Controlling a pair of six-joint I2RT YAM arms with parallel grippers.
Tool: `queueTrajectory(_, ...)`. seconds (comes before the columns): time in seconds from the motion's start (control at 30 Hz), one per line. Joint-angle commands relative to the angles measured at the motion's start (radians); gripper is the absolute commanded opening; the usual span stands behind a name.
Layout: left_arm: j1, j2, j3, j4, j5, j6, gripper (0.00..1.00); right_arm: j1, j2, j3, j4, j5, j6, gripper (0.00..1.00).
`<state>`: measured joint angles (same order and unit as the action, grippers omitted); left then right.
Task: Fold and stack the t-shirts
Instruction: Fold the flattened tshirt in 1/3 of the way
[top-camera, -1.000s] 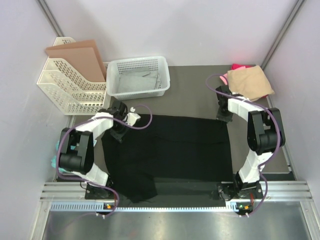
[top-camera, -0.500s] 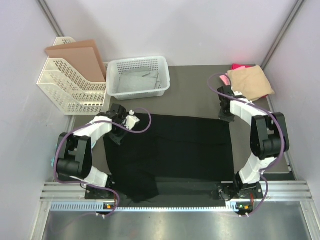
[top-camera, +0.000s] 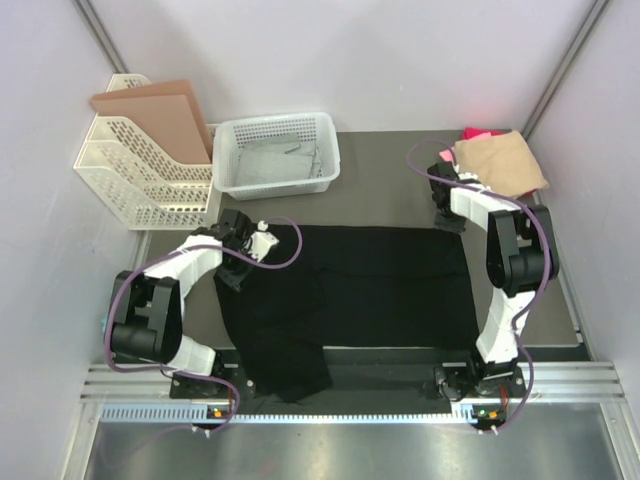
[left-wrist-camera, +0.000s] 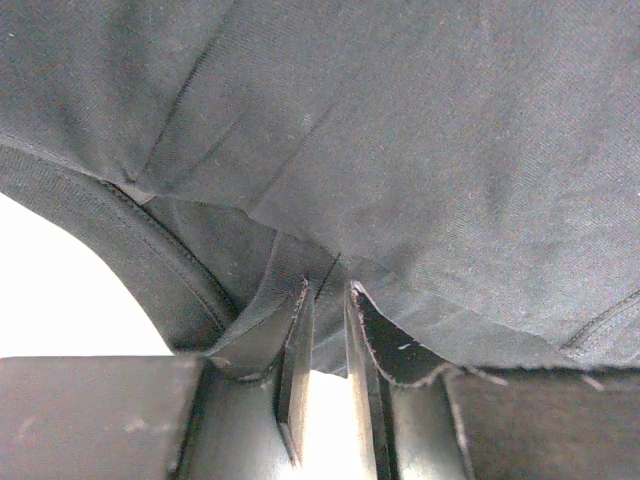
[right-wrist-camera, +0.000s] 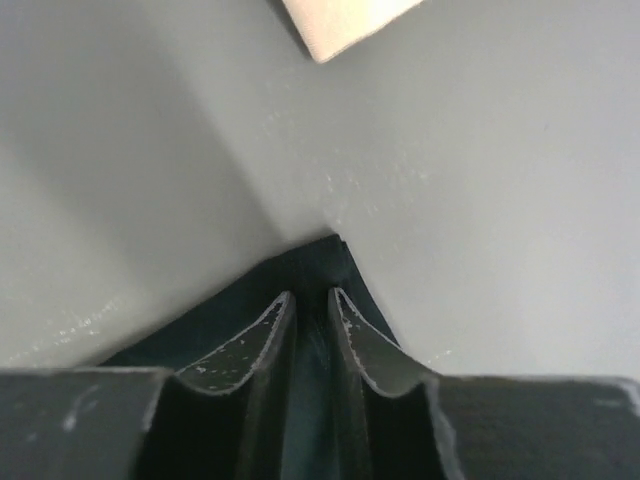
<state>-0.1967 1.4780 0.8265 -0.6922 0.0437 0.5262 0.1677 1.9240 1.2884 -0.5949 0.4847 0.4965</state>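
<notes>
The large black t-shirt (top-camera: 380, 290) lies spread across the middle of the table, its near left part bunched toward the front edge. My left gripper (top-camera: 238, 268) is at the shirt's far left edge. In the left wrist view that gripper (left-wrist-camera: 327, 288) stands slightly open over the black cloth (left-wrist-camera: 400, 130), which lies beneath its fingers. My right gripper (top-camera: 447, 215) is at the shirt's far right corner. In the right wrist view it (right-wrist-camera: 310, 295) stands slightly open over that corner (right-wrist-camera: 325, 255), which lies flat. The tan t-shirt (top-camera: 500, 165) lies folded at the far right on the pink one (top-camera: 478, 133).
A white mesh basket (top-camera: 278, 155) stands at the back centre. Left of it is a white file rack (top-camera: 140, 180) holding brown cardboard sheets (top-camera: 160, 110). Walls close in both sides. The dark mat (top-camera: 385, 185) shows behind the shirt.
My right gripper moved away, pulling the shirt's far right corner out flat, then parted its jaws. The shirt's near left part slid rightward. My left gripper barely moved.
</notes>
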Motion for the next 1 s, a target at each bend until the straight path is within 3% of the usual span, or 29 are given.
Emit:
queueTrajectory(0.0,0.006,-0.042,-0.018,0.014,0.007,0.001,0.25,-0.007,0.064,0.100,0.006,0.051,-0.016,0.27)
queueTrajectory(0.1,0.006,-0.044,-0.023,0.014,0.002,0.004,0.25,-0.007,0.096,0.144,-0.003,0.049,-0.026,0.34)
queueTrajectory(0.33,0.006,-0.035,-0.047,0.051,-0.036,0.017,0.25,-0.007,0.145,0.245,-0.052,0.054,-0.027,0.39)
queueTrajectory(0.47,0.020,0.047,0.012,0.098,-0.113,0.015,0.25,-0.007,0.139,0.279,-0.082,0.086,-0.016,0.51)
queueTrajectory(0.7,0.117,0.195,0.190,0.094,-0.154,0.041,0.24,0.004,-0.069,0.198,-0.115,0.048,0.014,0.56)
queueTrajectory(0.8,0.125,0.173,0.206,0.097,-0.156,0.037,0.23,0.036,-0.204,0.073,-0.108,0.034,0.028,0.57)
queueTrajectory(0.97,0.123,0.050,0.189,-0.038,-0.016,0.043,0.25,0.145,-0.455,-0.151,-0.121,-0.020,0.065,0.58)
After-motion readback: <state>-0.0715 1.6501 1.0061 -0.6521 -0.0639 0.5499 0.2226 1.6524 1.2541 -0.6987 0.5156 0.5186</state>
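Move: The t-shirt's left edge lies level with the left hand, about 4 cm to its left and just below; the shirt's middle is some 26 cm to its right, level with it. The white basket stands about 31 cm ahead and 9 cm right. From the right hand, the shirt's far right corner is roughly 1 cm ahead, 2 cm right and 1 cm below; the tan folded shirt lies about 16 cm ahead and 12 cm right. Left drags the shirt 6 cm forward and leftward; right goes 5 cm forward, opening wider, then lifts back. ##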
